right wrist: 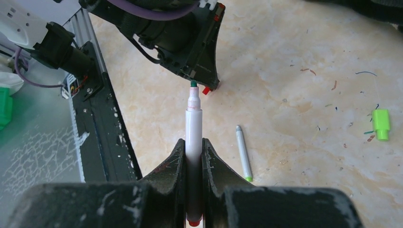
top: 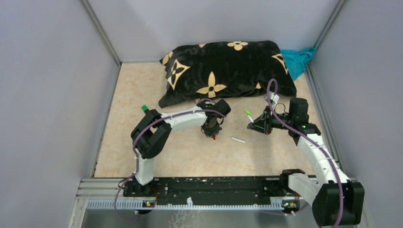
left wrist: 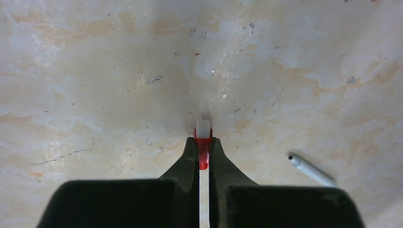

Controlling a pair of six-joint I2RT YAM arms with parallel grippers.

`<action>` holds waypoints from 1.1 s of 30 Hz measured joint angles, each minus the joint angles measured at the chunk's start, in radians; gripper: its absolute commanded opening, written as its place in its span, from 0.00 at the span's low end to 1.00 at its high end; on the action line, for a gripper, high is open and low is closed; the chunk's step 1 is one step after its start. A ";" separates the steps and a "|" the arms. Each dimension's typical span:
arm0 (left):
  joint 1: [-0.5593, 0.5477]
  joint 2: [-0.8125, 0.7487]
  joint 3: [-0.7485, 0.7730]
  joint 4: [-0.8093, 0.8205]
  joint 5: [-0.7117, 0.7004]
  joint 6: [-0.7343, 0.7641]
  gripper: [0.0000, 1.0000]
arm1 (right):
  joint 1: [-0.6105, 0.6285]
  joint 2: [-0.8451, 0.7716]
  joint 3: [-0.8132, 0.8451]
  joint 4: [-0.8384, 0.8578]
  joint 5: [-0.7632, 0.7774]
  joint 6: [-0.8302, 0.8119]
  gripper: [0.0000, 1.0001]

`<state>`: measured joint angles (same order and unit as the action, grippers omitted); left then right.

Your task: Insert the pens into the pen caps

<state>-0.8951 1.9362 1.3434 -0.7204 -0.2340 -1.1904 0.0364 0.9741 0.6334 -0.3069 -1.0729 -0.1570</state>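
My left gripper [left wrist: 203, 140] is shut on a short red pen cap [left wrist: 203, 154] with a white end, held low over the table. From above, this gripper [top: 213, 134] points down at the table's middle. My right gripper [right wrist: 193, 143] is shut on a white pen [right wrist: 193, 118] with a red rear end. Its dark tip points at the red pen cap [right wrist: 206, 90] and is well short of it. A grey-white pen [right wrist: 244, 153] with a green end lies on the table to the right of the held pen. A green pen cap [right wrist: 381, 124] lies farther right.
A black pillow [top: 223, 71] with gold flowers lies across the back, with a teal cloth [top: 299, 59] behind its right end. A small green thing [top: 144, 108] sits by the left arm's elbow. The black base rail [top: 209, 185] runs along the near edge, and grey walls enclose the sides.
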 measured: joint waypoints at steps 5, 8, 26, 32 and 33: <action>0.000 -0.180 -0.093 0.103 -0.013 0.090 0.00 | 0.000 -0.023 0.000 -0.002 -0.034 -0.011 0.00; 0.000 -0.370 -0.204 0.266 -0.009 0.173 0.00 | 0.000 -0.037 0.003 -0.020 -0.056 -0.034 0.00; 0.000 -0.793 -0.603 1.636 0.420 0.516 0.00 | 0.126 -0.247 0.227 0.108 -0.121 0.086 0.00; -0.004 -0.702 -0.501 1.810 0.551 0.509 0.00 | 0.241 -0.274 0.224 0.302 -0.061 0.305 0.00; -0.007 -0.691 -0.490 1.830 0.563 0.509 0.00 | 0.261 -0.277 0.224 0.333 -0.050 0.341 0.00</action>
<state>-0.9024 1.2449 0.8532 1.1091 0.3290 -0.6819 0.2974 0.6975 0.8574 0.0261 -1.1225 0.1844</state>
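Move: The left gripper, low over the table, already holds the red cap; the pen it is meant for stands nib-up in the right gripper, some 15 cm to the right, about 3 cm back and 16 cm higher. From the right gripper the red cap is roughly 15 cm left, 3 cm ahead and 15 cm below. On the table, a loose white pen lies 11 cm right and 2 cm back of the left gripper, the green cap 15 cm right and 10 cm ahead of it. Sweep the left gripper steeply up from the table, about 43 cm, drifting back some 8 cm. Keep the red cap pinched while the wrist swings the fingers from pointing down to pointing right and upward, towards the right hand. With the pen still gripped, raise the right gripper about 20 cm, also easing back and to its left, and tip its fingers up to near level. ##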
